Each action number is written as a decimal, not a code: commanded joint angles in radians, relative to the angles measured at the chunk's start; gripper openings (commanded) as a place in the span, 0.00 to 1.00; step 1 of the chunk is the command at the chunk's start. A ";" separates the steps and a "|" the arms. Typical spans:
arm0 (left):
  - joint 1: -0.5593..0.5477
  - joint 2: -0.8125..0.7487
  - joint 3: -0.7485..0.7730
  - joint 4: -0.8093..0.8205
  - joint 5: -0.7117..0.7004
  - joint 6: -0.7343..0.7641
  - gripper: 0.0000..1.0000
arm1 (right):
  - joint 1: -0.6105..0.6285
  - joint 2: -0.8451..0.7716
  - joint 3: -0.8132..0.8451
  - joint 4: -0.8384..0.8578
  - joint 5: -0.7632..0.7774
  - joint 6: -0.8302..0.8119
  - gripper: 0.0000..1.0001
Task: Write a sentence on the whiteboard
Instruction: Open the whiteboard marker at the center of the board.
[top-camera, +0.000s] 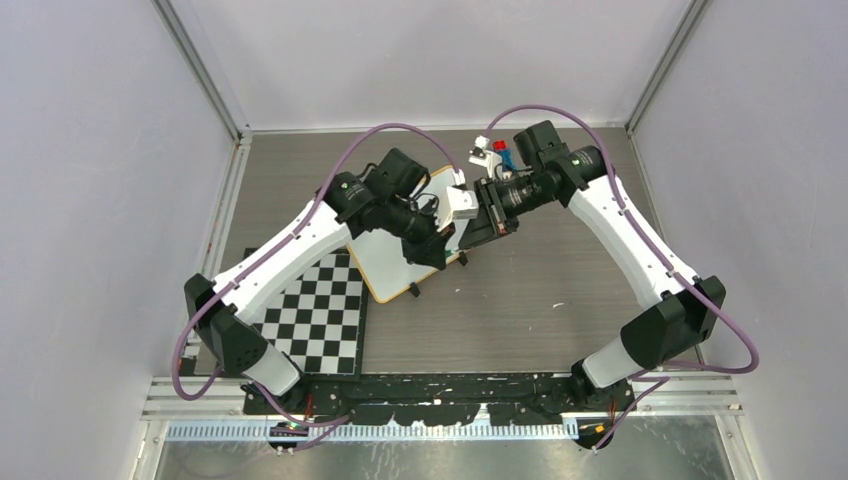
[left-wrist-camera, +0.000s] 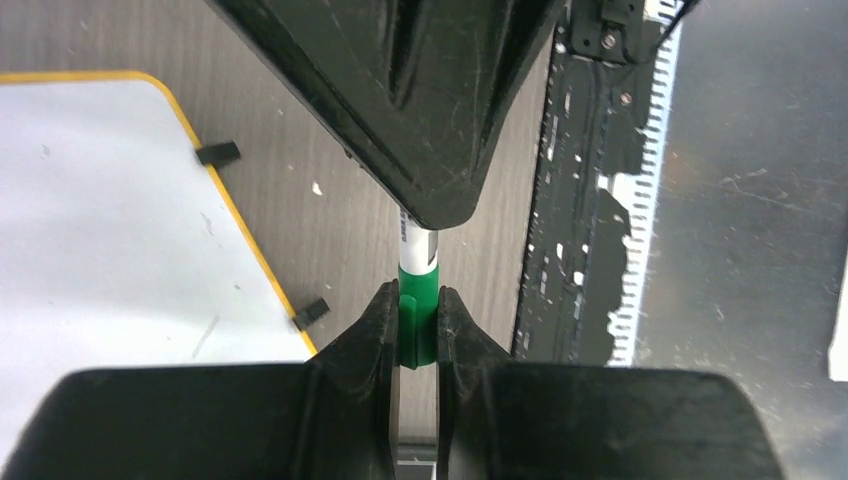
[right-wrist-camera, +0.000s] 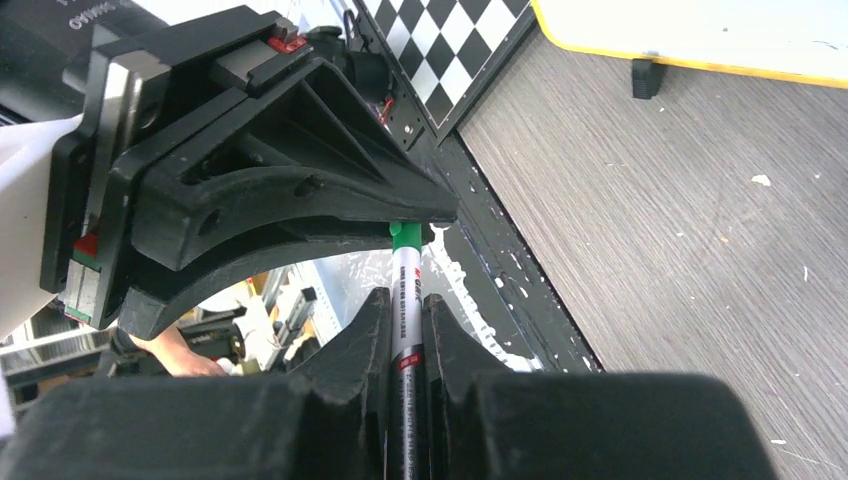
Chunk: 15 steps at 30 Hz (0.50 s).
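The whiteboard (top-camera: 385, 262) lies on the table, white with an orange rim (left-wrist-camera: 235, 215) and small black feet. Its visible surface (left-wrist-camera: 100, 220) shows only faint marks; no sentence is written on it yet. Both grippers meet above the board's right edge, end to end along one marker. My left gripper (left-wrist-camera: 418, 300) is shut on the marker's green cap (left-wrist-camera: 418, 335). My right gripper (right-wrist-camera: 405, 305) is shut on the marker's grey printed barrel (right-wrist-camera: 408, 285). In the top view the left gripper (top-camera: 440, 250) and right gripper (top-camera: 478, 228) nearly touch.
A black-and-white checkerboard mat (top-camera: 315, 315) lies left of the board, under the left arm. Small red, blue and white items (top-camera: 497, 152) sit at the back of the table. Grey walls close off three sides. A black rail (top-camera: 440, 385) runs along the near edge.
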 joint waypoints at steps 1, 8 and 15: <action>-0.003 -0.055 -0.077 -0.006 -0.023 0.023 0.00 | -0.093 -0.056 0.021 0.018 -0.007 -0.025 0.00; 0.028 -0.095 -0.170 -0.037 -0.040 0.098 0.00 | -0.247 -0.023 0.093 -0.166 0.008 -0.203 0.00; 0.028 -0.096 -0.321 -0.055 -0.122 0.211 0.00 | -0.337 -0.035 0.053 -0.206 0.018 -0.262 0.00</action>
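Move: The left gripper still grips the green cap and the right still holds the marker body, cap and body joined. The body lies about 7 cm right of the left hand, 3 cm ahead and 2 cm up; the cap is 6 cm left of the right hand, 3 cm back and 2 cm down. From the left hand, the whiteboard's middle is some 18 cm ahead, 5 cm left and 23 cm below, the chessboard's some 32 cm left, 2 cm back, equally low. Pull the marker open between the two grippers, both keeping their grip. Sweep the right hand to the right about 8.5 cm and forward 5, turning it slightly clockwise, away from the cap. Let the left hand follow forward and a little right for about a centimetre, then take the cap down some 7 cm and to the left, easing back. ##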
